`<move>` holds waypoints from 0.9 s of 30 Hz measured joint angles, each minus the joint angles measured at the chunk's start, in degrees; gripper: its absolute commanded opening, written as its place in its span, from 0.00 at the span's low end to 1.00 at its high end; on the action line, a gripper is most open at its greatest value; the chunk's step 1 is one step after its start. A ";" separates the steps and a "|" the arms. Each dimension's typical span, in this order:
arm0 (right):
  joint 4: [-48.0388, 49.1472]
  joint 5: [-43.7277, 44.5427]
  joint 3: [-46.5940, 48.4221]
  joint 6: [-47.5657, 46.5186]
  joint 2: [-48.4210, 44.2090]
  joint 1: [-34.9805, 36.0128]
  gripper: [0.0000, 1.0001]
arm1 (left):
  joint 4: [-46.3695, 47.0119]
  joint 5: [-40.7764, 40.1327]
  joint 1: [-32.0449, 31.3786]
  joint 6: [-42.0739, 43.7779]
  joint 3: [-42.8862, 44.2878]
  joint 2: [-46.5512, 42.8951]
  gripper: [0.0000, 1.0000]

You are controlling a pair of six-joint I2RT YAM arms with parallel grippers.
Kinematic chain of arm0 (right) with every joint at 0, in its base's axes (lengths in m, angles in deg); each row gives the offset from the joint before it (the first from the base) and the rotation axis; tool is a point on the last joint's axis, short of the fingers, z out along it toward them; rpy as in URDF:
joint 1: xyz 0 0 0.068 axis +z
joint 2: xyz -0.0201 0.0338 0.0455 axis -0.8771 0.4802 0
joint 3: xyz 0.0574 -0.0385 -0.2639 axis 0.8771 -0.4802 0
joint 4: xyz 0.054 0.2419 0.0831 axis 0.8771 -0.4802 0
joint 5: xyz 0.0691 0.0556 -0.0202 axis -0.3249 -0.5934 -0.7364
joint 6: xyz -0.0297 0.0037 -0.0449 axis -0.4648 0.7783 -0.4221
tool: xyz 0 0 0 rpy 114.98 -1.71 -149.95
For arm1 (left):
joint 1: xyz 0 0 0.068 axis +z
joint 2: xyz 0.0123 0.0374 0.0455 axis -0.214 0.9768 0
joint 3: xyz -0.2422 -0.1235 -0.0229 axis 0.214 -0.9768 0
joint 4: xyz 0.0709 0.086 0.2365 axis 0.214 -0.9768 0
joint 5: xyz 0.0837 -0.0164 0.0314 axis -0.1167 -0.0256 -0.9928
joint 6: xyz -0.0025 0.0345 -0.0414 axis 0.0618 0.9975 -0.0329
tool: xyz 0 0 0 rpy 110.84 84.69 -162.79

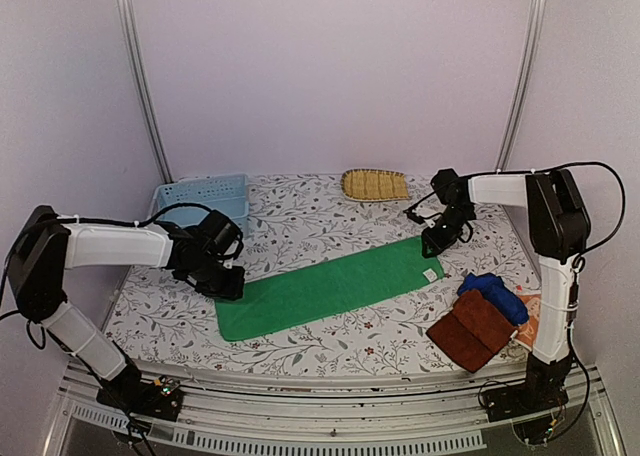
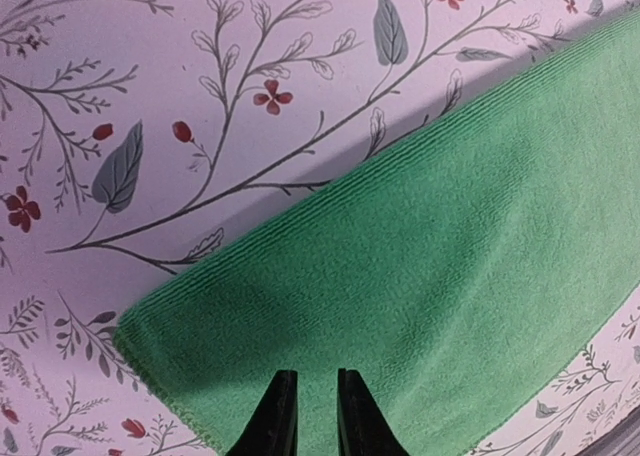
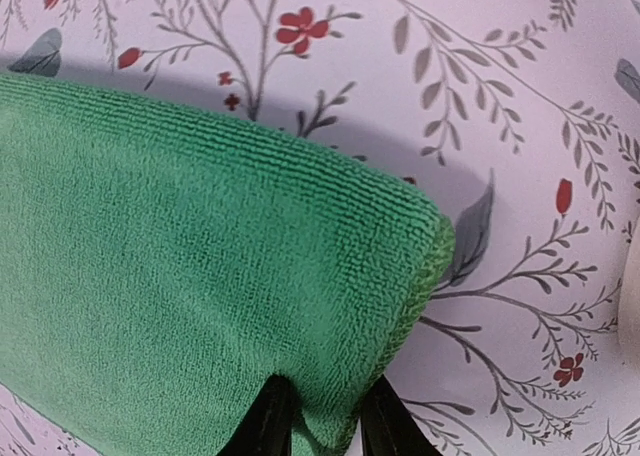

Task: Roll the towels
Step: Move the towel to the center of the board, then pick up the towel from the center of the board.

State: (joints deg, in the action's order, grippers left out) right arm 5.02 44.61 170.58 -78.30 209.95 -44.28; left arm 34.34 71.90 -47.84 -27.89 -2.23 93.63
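Note:
A long green towel (image 1: 330, 286) lies flat and slanting across the middle of the table. My left gripper (image 1: 225, 279) is just above its left end. In the left wrist view the fingers (image 2: 283, 416) stand a narrow gap apart just above the green towel (image 2: 430, 256), with no cloth in the gap at the left gripper (image 2: 317, 378). My right gripper (image 1: 437, 241) is at the far right end. There the green towel's (image 3: 200, 276) corner bunches up between the two fingers of the right gripper (image 3: 326, 388). A reddish-brown towel (image 1: 475, 328) and a blue towel (image 1: 495, 294) lie near the right arm's base, over a sliver of orange towel (image 1: 531, 319).
A pale blue perforated basket (image 1: 205, 198) stands at the back left, just behind my left arm. A yellow woven straw tray (image 1: 375, 184) lies at the back centre. The flowered tablecloth (image 1: 300, 216) covers the table, and grey walls close it in.

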 measured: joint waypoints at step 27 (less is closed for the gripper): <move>-10.05 -24.00 4.17 0.72 -1.97 -4.33 0.03 | -0.39 -2.49 0.00 0.55 0.11 0.00 0.16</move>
State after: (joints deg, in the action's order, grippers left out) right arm -5.04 20.61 174.75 -77.57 207.98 -48.61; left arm 33.95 69.41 -47.84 -27.34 -2.12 93.63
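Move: The towel's right edge is already between the right fingers, just behind its far corner; the towel's middle lies about 24 cm to this hand's left and 11 cm back. The cup stands some 9 cm ahead and 6 cm right, the blue towel about 13 cm back and 15 cm right, the brown towel 22 cm back and 10 cm right. From the left hand that gripped edge is about 46 cm right, 15 cm ahead and slightly lower. The right fingers close to pinch the towel's right edge as the hand first slides about 1 cm forward and right; keeping that pinch, the hand then lifts about 5 cm while drawing some 4 cm left and 3 cm back, inward over the towel and away from the cup, the fingertips swinging left by roughly 20 degrees. ##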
